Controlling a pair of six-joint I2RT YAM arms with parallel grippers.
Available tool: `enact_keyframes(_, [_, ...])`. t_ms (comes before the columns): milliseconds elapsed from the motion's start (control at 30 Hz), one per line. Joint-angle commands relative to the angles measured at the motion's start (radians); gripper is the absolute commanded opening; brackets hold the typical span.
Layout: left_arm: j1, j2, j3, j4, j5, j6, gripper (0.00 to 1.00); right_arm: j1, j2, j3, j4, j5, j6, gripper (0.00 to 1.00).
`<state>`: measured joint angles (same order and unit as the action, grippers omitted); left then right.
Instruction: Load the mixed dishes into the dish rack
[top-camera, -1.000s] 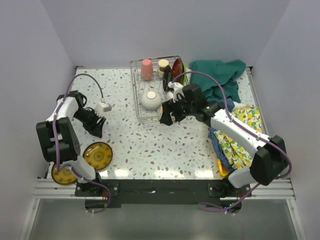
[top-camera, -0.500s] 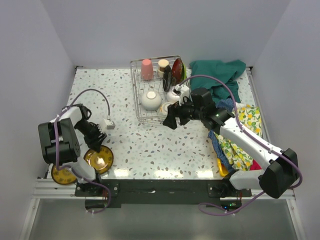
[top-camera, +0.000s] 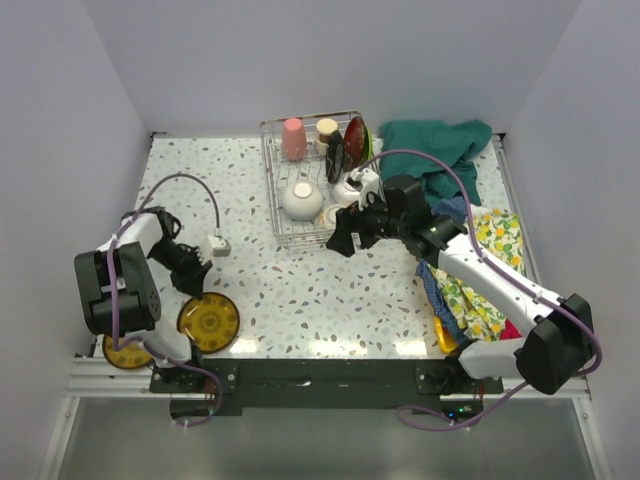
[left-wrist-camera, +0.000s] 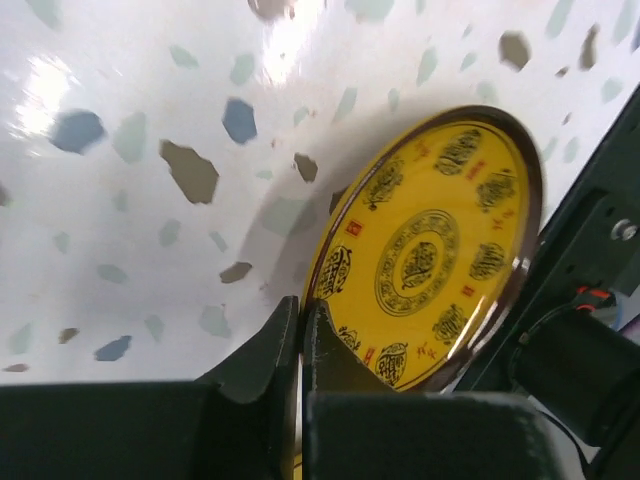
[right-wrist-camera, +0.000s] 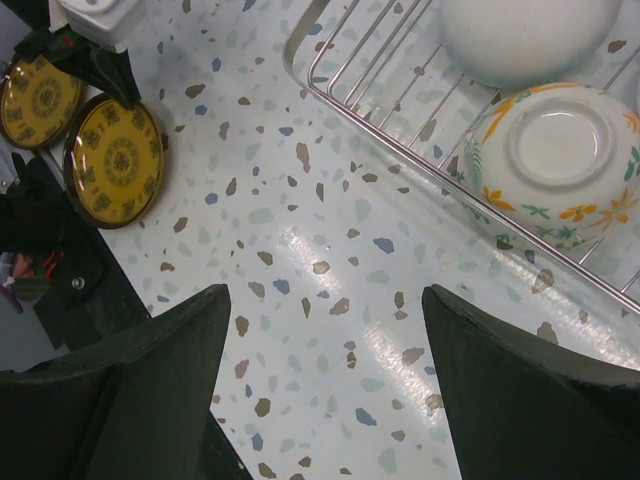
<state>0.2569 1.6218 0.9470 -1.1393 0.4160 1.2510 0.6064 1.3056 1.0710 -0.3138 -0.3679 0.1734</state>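
My left gripper (top-camera: 195, 288) is shut on the rim of a brown-gold plate (top-camera: 208, 323) at the near left of the table. In the left wrist view both fingers (left-wrist-camera: 330, 350) pinch that plate (left-wrist-camera: 430, 250) at its edge. A second brown-gold plate (top-camera: 127, 351) lies at the left corner. The dish rack (top-camera: 272, 180) holds a salmon-pink cup (top-camera: 293, 138), a white bowl (top-camera: 302, 200), a floral bowl (top-camera: 352, 185), and black and red floral plates (top-camera: 345, 145) standing on edge. My right gripper (top-camera: 340, 240) hangs open and empty by the rack's near right corner, above bare table (right-wrist-camera: 325, 295).
A green cloth (top-camera: 440, 150) lies right of the rack. Blue and yellow-patterned cloths (top-camera: 480, 270) lie under my right arm. A small white block (top-camera: 217, 243) on a cable sits beside my left arm. The right wrist view shows the floral bowl (right-wrist-camera: 560, 150) upside down in the rack.
My left gripper came down to the near plate and shut on its rim; the plate shifted slightly right. My right gripper drew back a little from the rack, still open.
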Motion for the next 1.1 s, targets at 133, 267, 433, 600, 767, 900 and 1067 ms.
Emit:
enact_keyframes(133, [-0.008, -0.030, 0.332, -0.158, 0.365, -0.002, 0.00, 0.019, 0.101, 0.072, 0.119, -0.192, 0.018, 0.77])
enact_keyframes(267, [-0.042, -0.056, 0.410, -0.168, 0.481, -0.071, 0.00, 0.062, 0.165, 0.171, 0.125, -0.203, 0.031, 0.75])
enact_keyframes(433, [-0.117, -0.071, 0.441, -0.139, 0.561, -0.197, 0.00, 0.098, 0.254, 0.242, 0.162, -0.183, 0.112, 0.75])
enact_keyframes(600, [-0.163, -0.082, 0.453, -0.088, 0.639, -0.298, 0.00, 0.115, 0.323, 0.316, 0.171, -0.164, 0.141, 0.75])
enact_keyframes(767, [-0.173, -0.066, 0.509, -0.071, 0.720, -0.366, 0.00, 0.127, 0.388, 0.375, 0.160, -0.157, 0.155, 0.75])
enact_keyframes(900, [-0.174, -0.056, 0.529, -0.050, 0.759, -0.426, 0.00, 0.145, 0.425, 0.405, 0.148, -0.132, 0.153, 0.73])
enact_keyframes(1067, [-0.176, -0.053, 0.513, -0.002, 0.770, -0.467, 0.00, 0.145, 0.443, 0.417, 0.154, -0.141, 0.163, 0.41])
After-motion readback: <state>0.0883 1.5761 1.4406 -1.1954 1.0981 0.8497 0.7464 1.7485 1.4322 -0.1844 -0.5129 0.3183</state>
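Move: The left hand holds the yellow plate by its far rim, the plate's middle some 7 cm back of the fingers. The right gripper, where it is taken, is about 35 cm to its right, 9 cm ahead and 18 cm up; the second yellow plate lies about 19 cm left and 14 cm back. From the right hand, the held yellow plate lies some 34 cm left, 15 cm back and 20 cm down, the flowered bowl 11 cm ahead and 16 cm below. Keeping its pinch on the rim, the left hand lifts the yellow plate nearly 20 cm, first rising and reaching forward, then rising while swinging right, its fingers tilting some 35 degrees from downward towards the right. The right hand travels about 13 cm left to meet the plate, puts its open fingers either side of the near rim and starts closing them. ##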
